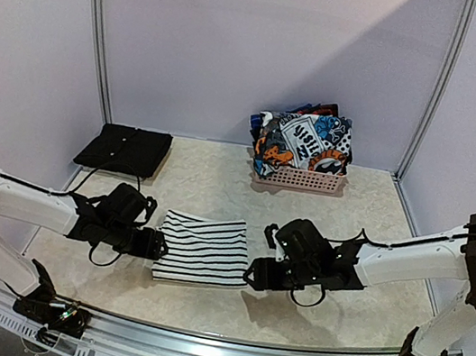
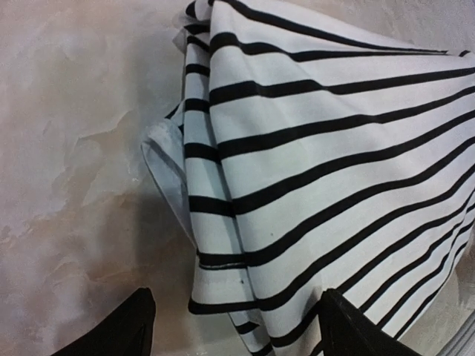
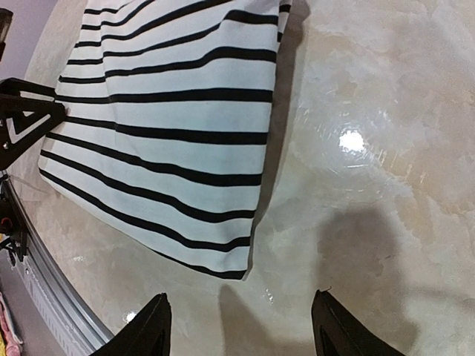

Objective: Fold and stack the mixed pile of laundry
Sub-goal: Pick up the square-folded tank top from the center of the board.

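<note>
A white garment with thin black stripes (image 1: 203, 250) lies folded flat mid-table between both arms. My left gripper (image 1: 156, 245) is at its left edge. In the left wrist view that gripper (image 2: 237, 330) is open, low over the striped garment (image 2: 319, 148), whose layered corner lies between the jaws. My right gripper (image 1: 257, 273) is just off its right edge. The right wrist view shows this gripper (image 3: 241, 330) open over bare table, a little short of the striped garment's (image 3: 171, 126) near corner. More laundry, a graphic-print piece (image 1: 306, 142), fills the basket.
The pink latticed basket (image 1: 297, 179) stands at the back against the wall. A folded black garment (image 1: 124, 150) lies at the back left. A metal rail (image 1: 218, 348) runs along the table's near edge. My left gripper's tip (image 3: 26, 119) shows in the right wrist view.
</note>
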You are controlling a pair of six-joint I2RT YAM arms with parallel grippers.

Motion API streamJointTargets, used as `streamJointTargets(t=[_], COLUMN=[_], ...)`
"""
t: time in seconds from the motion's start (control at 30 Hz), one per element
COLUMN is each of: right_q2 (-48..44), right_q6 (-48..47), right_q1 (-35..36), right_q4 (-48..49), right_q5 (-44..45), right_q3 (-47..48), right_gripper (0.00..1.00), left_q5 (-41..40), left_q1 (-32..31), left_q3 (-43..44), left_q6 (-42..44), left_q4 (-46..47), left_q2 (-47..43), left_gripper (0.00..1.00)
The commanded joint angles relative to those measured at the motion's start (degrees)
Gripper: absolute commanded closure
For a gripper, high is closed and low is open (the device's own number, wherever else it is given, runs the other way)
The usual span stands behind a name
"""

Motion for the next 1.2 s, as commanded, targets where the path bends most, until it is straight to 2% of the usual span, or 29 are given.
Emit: streamJointTargets(t=[0.0, 0.17, 0.27, 0.43, 0.63, 0.9, 1.17], right_q2=[-2.8, -4.3, -5.6, -6.9, -7.7, -12.2, -14.9], right_q6=[0.1, 0.8, 1.1, 1.5, 2.1, 3.7, 4.6], right_q1=[0.3, 0.4, 0.4, 0.4, 0.3, 0.4, 0.4], right_q4=[-0.9, -0.8, -1.1, -1.0, -0.6, 0.4, 3.2], right_q5=[2.9, 4.0, 4.8, 5.4, 6.2, 9.5, 10.3], right_q3=[-1.3, -3.0, -3.9, -5.2, -6.6, -10.6, -14.2], right_gripper=[0.34, 0.34, 0.34, 0.34, 0.34, 0.34, 0.33], left_q5=[-0.2, -0.6, -0.6, -0.5, 0.3, -3.5, -13.3], left_q1=[0.7, 0.7, 0.7, 0.7, 0.6, 0.6, 0.6], left_q3=[-0.4, -0.1, -0.5, -1.3, 0.2, 4.2, 8.9], left_q6=[0.4, -0.2, -0.8, -1.0, 2.5, 7.6, 12.4], left_q4=[5.6, 9.1, 11.1, 14.6, 17.3, 10.2, 0.8], left_q2=[2.9, 5.4, 6.8, 9.1, 11.4, 6.9, 3.1], left_gripper=[0.24, 0.30, 0.37, 0.62, 1.00, 1.00, 1.00])
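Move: About 3 cm ahead and 10 cm right of the left hand is the middle of the tank top, which lies flat on the board some 2 cm below the hand; its near-left edge is right at the fingers. The black folded stack is roughly 33 cm ahead and 17 cm left, the laundry basket some 35 cm ahead and 30 cm right. From the right hand the tank top's middle lies about 6 cm ahead, 11 cm left and 4 cm down. Sliding low over the board, forward about 3 cm and a little right and down, the left hand shuts its fingers on the tank top's left edge, then raises the pinched cloth about 5 cm while carrying on forward, fingertips swinging out some 10 degrees. The right hand, still open, backs off about 6 cm to the right, away from the shirt. ##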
